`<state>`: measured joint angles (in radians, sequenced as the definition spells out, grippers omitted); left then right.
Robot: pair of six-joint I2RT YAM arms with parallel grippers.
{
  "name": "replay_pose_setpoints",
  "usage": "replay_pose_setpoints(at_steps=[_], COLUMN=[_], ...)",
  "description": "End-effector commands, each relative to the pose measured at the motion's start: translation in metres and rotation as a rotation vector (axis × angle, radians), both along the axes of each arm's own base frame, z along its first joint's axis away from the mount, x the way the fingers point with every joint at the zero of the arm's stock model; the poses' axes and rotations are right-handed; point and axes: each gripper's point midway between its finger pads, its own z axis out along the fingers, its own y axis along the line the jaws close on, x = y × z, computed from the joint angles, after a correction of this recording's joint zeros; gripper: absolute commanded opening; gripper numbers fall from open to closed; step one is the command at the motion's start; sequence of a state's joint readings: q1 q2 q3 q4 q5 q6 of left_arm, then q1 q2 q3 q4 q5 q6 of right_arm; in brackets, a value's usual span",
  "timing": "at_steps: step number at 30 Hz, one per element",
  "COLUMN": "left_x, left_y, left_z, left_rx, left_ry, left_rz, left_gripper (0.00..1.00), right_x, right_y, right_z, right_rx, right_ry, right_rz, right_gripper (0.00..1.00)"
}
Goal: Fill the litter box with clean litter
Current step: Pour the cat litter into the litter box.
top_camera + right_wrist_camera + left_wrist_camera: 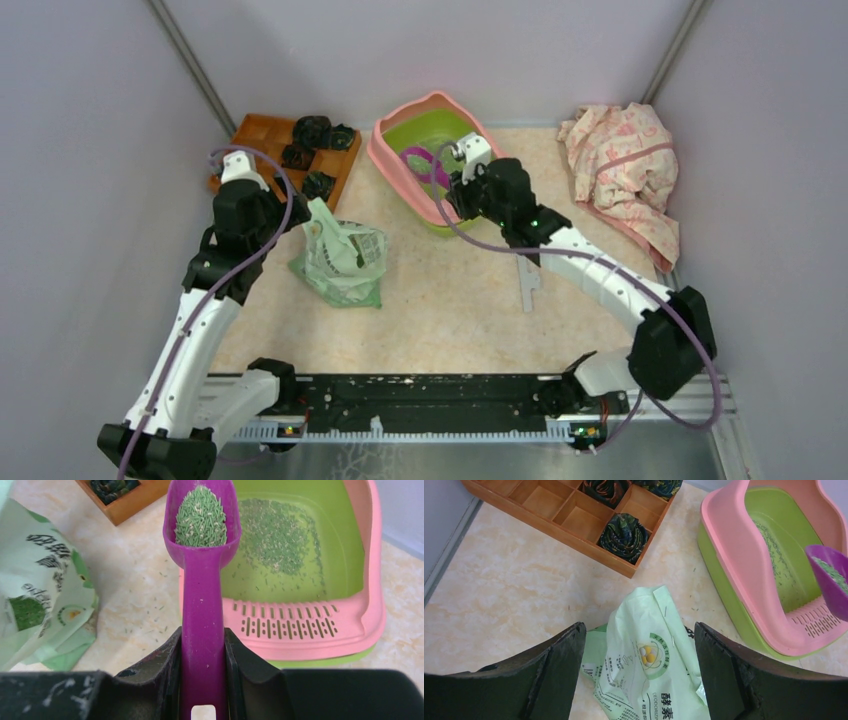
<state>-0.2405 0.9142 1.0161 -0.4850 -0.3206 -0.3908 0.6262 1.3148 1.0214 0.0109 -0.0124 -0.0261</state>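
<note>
The litter box [385, 160], a lime green basin with a pink rim [372, 580] and a slotted grate, stands at the back centre. A thin patch of green litter [280, 535] covers part of its floor. My right gripper [202, 635] is shut on the handle of a purple scoop [202, 595], which is heaped with litter [201, 517]. The scoop's bowl hangs level over the left part of the box's floor. My left gripper [639, 627] is open above the pale green litter bag [649, 655]. The bag's raised top stands between the fingers and is not pinched.
An orange-brown compartmented tray [265, 140] with dark rolled items [312, 130] sits at the back left. A pink floral cloth [625, 165] lies at the back right. A flat grey tool [527, 280] lies under my right arm. Loose granules are scattered between the bag [340, 260] and the box.
</note>
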Motion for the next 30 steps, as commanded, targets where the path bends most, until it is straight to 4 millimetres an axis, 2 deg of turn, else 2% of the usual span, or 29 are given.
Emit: replay_pose_setpoints(at_steps=[1, 2, 3, 8, 12, 16, 21, 24, 30], left_x=[0.001, 0.001, 0.000, -0.002, -0.006, -0.008, -0.008, -0.007, -0.006], left_y=[-0.006, -0.007, -0.008, -0.012, -0.011, -0.011, -0.012, -0.014, -0.013], left_z=[0.006, 0.006, 0.006, 0.010, 0.015, 0.016, 0.016, 0.017, 0.020], left_rx=[-0.017, -0.020, -0.024, -0.034, -0.031, -0.031, -0.029, -0.031, -0.032], left_ry=[-0.035, -0.035, -0.035, -0.043, -0.050, -0.052, -0.048, -0.049, -0.052], left_rz=[-0.025, -0.030, -0.037, -0.060, -0.067, -0.070, -0.077, -0.083, -0.080], left_gripper=[0.85, 0.85, 0.85, 0.85, 0.85, 0.85, 0.85, 0.85, 0.85], right_x=[0.018, 0.023, 0.034, 0.074, 0.094, 0.100, 0.095, 0.096, 0.100], right_y=[-0.005, -0.008, -0.008, -0.017, -0.032, -0.036, -0.037, -0.037, -0.035], right_z=[-0.010, -0.015, -0.007, -0.003, -0.012, -0.029, -0.035, -0.025, 0.012], right_rx=[-0.125, -0.162, -0.189, -0.325, -0.514, -0.630, -0.620, -0.599, -0.504], right_ry=[0.165, 0.206, 0.219, 0.289, 0.371, 0.447, 0.454, 0.426, 0.302], right_rz=[0.004, -0.009, -0.032, -0.162, -0.235, -0.235, -0.229, -0.239, -0.261], right_gripper=[0.00, 0.00, 0.00, 0.00, 0.00, 0.00, 0.00, 0.00, 0.00])
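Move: Ahead of the right hand, which already holds the full purple scoop by its handle, lies the litter box, its middle about 13 cm farther out, 2 cm to the left and some 17 cm below. The litter bag stands roughly 23 cm to this hand's left and 7 cm nearer; the grey scraper lies about 18 cm to its right and 10 cm nearer. From the left hand the litter box is some 16 cm ahead, 28 cm to the right and 19 cm below. Carrying the scoop forward over the litter box, the right hand travels about 12 cm out, then drops some 4 cm while easing back and to its right by about 3 cm each, and comes to rest. All the while the wrist tips the scoop down and rolls its left side under, close to 50 degrees of turn altogether, the fingers keeping their grip on the handle. ##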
